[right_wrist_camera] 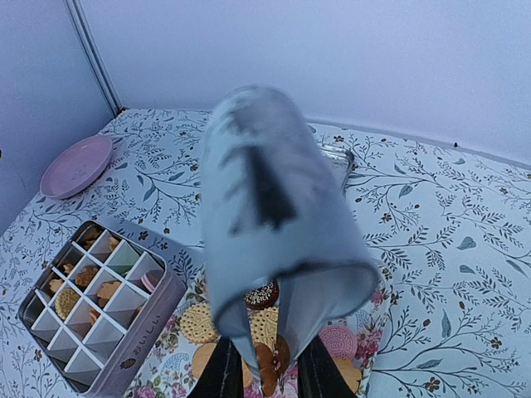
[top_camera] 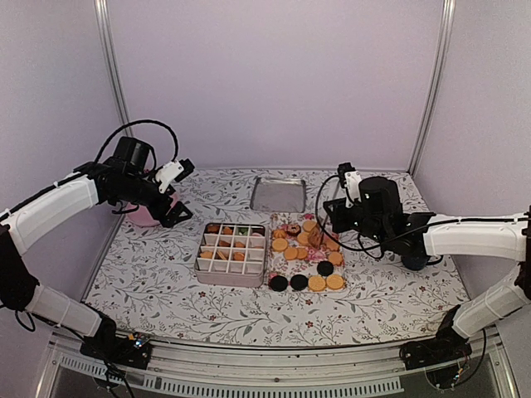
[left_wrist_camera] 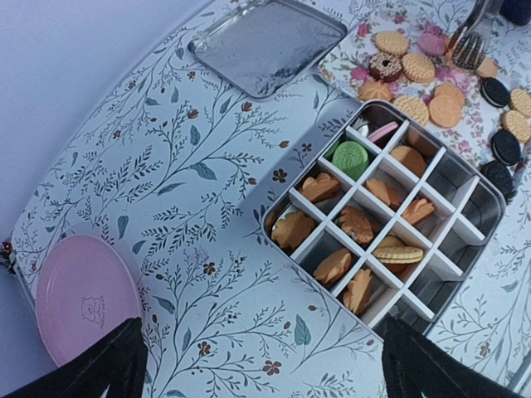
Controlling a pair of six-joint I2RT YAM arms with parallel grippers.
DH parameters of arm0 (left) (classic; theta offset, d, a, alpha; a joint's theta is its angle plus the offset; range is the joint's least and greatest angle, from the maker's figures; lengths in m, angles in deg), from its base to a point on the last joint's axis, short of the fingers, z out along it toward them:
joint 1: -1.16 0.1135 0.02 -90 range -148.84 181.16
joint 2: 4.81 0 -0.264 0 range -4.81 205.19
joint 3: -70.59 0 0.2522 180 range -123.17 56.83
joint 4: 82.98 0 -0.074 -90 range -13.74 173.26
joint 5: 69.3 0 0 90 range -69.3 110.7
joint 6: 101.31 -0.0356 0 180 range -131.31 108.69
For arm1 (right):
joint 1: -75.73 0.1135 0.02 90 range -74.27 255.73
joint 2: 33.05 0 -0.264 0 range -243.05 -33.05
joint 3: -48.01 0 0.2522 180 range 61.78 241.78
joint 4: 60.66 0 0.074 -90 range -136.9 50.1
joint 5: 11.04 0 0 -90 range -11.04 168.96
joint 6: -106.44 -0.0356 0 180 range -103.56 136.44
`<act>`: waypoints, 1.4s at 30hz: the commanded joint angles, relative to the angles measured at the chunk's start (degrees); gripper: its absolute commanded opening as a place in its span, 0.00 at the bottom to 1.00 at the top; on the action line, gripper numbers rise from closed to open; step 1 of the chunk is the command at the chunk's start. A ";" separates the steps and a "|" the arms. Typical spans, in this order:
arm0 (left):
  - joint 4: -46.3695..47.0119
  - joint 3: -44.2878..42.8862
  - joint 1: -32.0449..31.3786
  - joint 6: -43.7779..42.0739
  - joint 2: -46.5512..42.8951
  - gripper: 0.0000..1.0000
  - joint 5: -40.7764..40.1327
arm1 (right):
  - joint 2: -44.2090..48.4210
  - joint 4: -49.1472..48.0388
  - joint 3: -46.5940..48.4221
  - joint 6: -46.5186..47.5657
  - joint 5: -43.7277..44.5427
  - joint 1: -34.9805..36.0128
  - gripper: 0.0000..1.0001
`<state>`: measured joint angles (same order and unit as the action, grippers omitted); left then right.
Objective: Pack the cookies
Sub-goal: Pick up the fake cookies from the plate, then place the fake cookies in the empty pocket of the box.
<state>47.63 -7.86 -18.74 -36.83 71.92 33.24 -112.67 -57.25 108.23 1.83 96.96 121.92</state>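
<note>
The cookies [top_camera: 309, 249] lie loose on a floral mat [top_camera: 282, 264]: golden rounds, a few black ones and a pink one [right_wrist_camera: 338, 342]. More cookies [left_wrist_camera: 357, 224] sit in the divided tin [top_camera: 228, 274], among them a green one [left_wrist_camera: 351, 157]. My right gripper [top_camera: 332, 217] is shut on grey tongs [right_wrist_camera: 282, 240] that point down over the mat. The tong tips flank a brown cookie [right_wrist_camera: 278, 365]. In the left wrist view the tongs [left_wrist_camera: 469, 37] stand among the loose cookies. My left gripper [left_wrist_camera: 265, 373] hangs open above the cloth, left of the tin, holding nothing.
A shallow metal tray lies flat behind the mat. A pink plate [left_wrist_camera: 83, 298] rests at the table's left edge under my left arm. Several compartments of the tin [left_wrist_camera: 452, 178] hold nothing. Walls close in the back and both sides.
</note>
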 commanded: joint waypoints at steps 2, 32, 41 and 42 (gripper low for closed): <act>1.26 -0.01 -0.75 -0.15 -1.05 0.99 -0.37 | 4.38 1.13 3.64 2.81 0.49 0.79 0.00; 5.84 9.67 7.86 -3.88 1.88 0.99 0.48 | -22.76 7.98 32.36 17.43 -1.64 17.83 0.00; 5.74 9.30 7.87 -3.67 2.37 0.99 0.57 | -18.99 7.36 28.54 16.81 -1.47 18.29 0.00; 5.69 9.38 7.90 -3.66 2.30 0.99 0.56 | -18.44 7.15 28.00 16.70 -1.46 18.34 0.00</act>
<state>52.54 1.28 -11.41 -40.07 73.95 33.21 -135.11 -48.59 138.02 18.68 94.66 139.87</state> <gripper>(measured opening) 0.993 0.185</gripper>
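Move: Just over the plate of cookies, the right hand holds the tongs with brown cookie pieces already pinched at their tips; the cookie box they are taken to has its middle some 25 cm to this hand's left, 3 cm back and 11 cm below. The plate's middle lies about 5 cm left, level fore-and-aft and 13 cm down; the metal tray some 20 cm ahead, 13 cm left and 13 cm down. From the left hand the box is roughly 14 cm right, 3 cm back, 12 cm below. Lifting about 9 cm off the plate, the right hand swings some 20 cm left and a little back towards the box, turning about 25 degrees counter-clockwise, then sinks roughly 7 cm over its right-hand compartments and hovers, its grip on the tongs unchanged. The open, empty left hand meanwhile shifts about 5 cm left and 6 cm down, clear of the box. ##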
